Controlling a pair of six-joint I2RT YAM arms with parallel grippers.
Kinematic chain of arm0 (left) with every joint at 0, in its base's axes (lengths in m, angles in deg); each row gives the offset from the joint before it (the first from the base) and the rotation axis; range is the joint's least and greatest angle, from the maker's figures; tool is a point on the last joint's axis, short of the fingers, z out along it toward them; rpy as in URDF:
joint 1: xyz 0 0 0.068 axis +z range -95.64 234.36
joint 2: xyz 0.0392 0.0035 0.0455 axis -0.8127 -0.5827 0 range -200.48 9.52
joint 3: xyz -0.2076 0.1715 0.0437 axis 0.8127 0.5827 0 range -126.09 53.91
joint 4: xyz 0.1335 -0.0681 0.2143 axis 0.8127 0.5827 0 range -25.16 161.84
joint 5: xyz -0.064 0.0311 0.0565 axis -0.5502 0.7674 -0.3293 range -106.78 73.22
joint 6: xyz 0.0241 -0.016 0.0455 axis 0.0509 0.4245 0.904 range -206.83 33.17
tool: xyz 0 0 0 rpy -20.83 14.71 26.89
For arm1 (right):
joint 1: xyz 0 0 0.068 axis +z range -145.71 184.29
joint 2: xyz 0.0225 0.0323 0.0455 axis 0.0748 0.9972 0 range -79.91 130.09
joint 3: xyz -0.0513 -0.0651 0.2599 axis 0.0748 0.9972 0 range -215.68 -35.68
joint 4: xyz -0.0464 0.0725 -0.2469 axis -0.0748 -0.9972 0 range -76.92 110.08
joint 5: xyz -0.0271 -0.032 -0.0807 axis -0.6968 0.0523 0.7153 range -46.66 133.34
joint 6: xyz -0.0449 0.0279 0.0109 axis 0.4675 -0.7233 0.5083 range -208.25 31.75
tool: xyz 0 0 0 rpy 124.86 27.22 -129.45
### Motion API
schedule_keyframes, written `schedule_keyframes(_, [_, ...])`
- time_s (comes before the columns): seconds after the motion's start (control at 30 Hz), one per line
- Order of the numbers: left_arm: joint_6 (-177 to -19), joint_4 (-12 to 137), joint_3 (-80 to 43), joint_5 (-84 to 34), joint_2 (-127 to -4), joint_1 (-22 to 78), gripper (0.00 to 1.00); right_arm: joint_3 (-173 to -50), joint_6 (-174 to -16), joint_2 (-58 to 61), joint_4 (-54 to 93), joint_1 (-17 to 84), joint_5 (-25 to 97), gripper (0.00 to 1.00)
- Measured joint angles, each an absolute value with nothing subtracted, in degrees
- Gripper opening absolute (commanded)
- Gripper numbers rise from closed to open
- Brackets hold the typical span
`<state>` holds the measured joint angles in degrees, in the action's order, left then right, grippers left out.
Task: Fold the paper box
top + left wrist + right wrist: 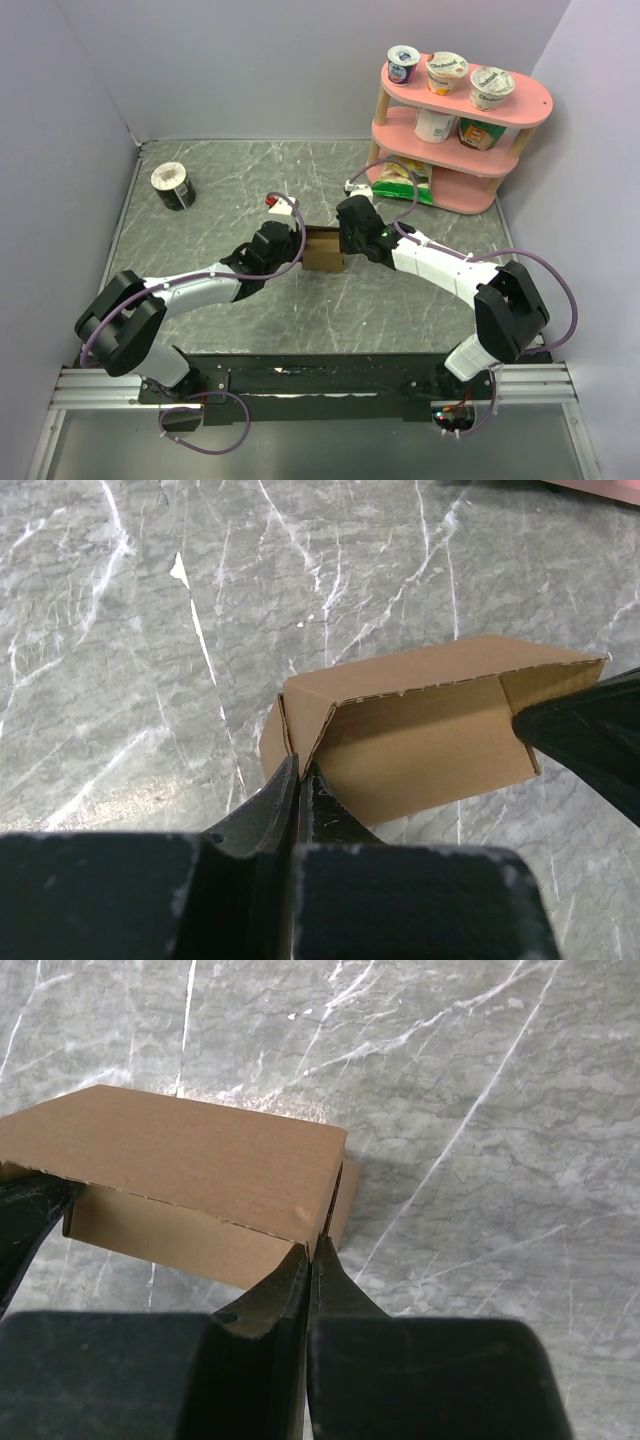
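Observation:
The paper box [322,250] is a small brown cardboard cuboid, partly folded, in the middle of the marble table between my two grippers. My left gripper [301,250] is shut at its left end. In the left wrist view the left gripper [299,765] pinches the edge of an end flap of the paper box [430,740], whose top panel stands tilted open. My right gripper [345,246] is shut at the opposite end. In the right wrist view the right gripper [312,1247] nips the end wall at a corner of the paper box [190,1150].
A round black-and-white tub [172,186] stands at the back left. A pink three-tier shelf [520,100] with yogurt cups fills the back right corner, with a green snack bag [400,180] at its foot. Pale walls close in the table on three sides.

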<state>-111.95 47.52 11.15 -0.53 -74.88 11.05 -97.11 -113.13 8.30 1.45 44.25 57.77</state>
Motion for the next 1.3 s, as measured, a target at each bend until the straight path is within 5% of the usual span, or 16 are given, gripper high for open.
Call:
schedule_keyframes(0.17, [-111.7,46.5,11.7,-1.0,-74.8,11.1,0.01,-97.0,-113.8,7.4,-0.4,44.3,57.3,0.63])
schedule_keyframes(0.37, [-110.6,46.2,11.9,-1.0,-74.8,11.0,0.01,-94.9,-112.8,0.3,-7.7,45.5,55.6,0.83])
schedule_keyframes(0.67, [-108.9,46.2,11.9,-0.4,-74.8,10.7,0.01,-99.1,-112.1,-9.3,-9.3,45.4,55.3,0.82])
schedule_keyframes(1.3, [-109.1,46.6,11.4,0.0,-75.1,10.3,0.03,-102.6,-112.2,9.0,5.3,44.2,61.3,0.82])
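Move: The small cardboard box stands between the hands, its right front corner already pinched in the right fingers: the box's middle is about 4 cm to that hand's left, 3 cm ahead and 2 cm below. The green snack bag lies roughly 20 cm ahead and 13 cm to the right of the right hand, some 4 cm lower. For the left hand, the box's middle is 5 cm to the right, 3 cm ahead and 2 cm lower. The box's right front corner is let go as the right fingers spring wide open and back off about 5 cm, veering slightly right. The right hand then loops up some 10 cm, swings forward over the box's right side and sinks again, its fingers still open and above the cardboard. The left hand stays put, keeping its pinch on the left front corner. ##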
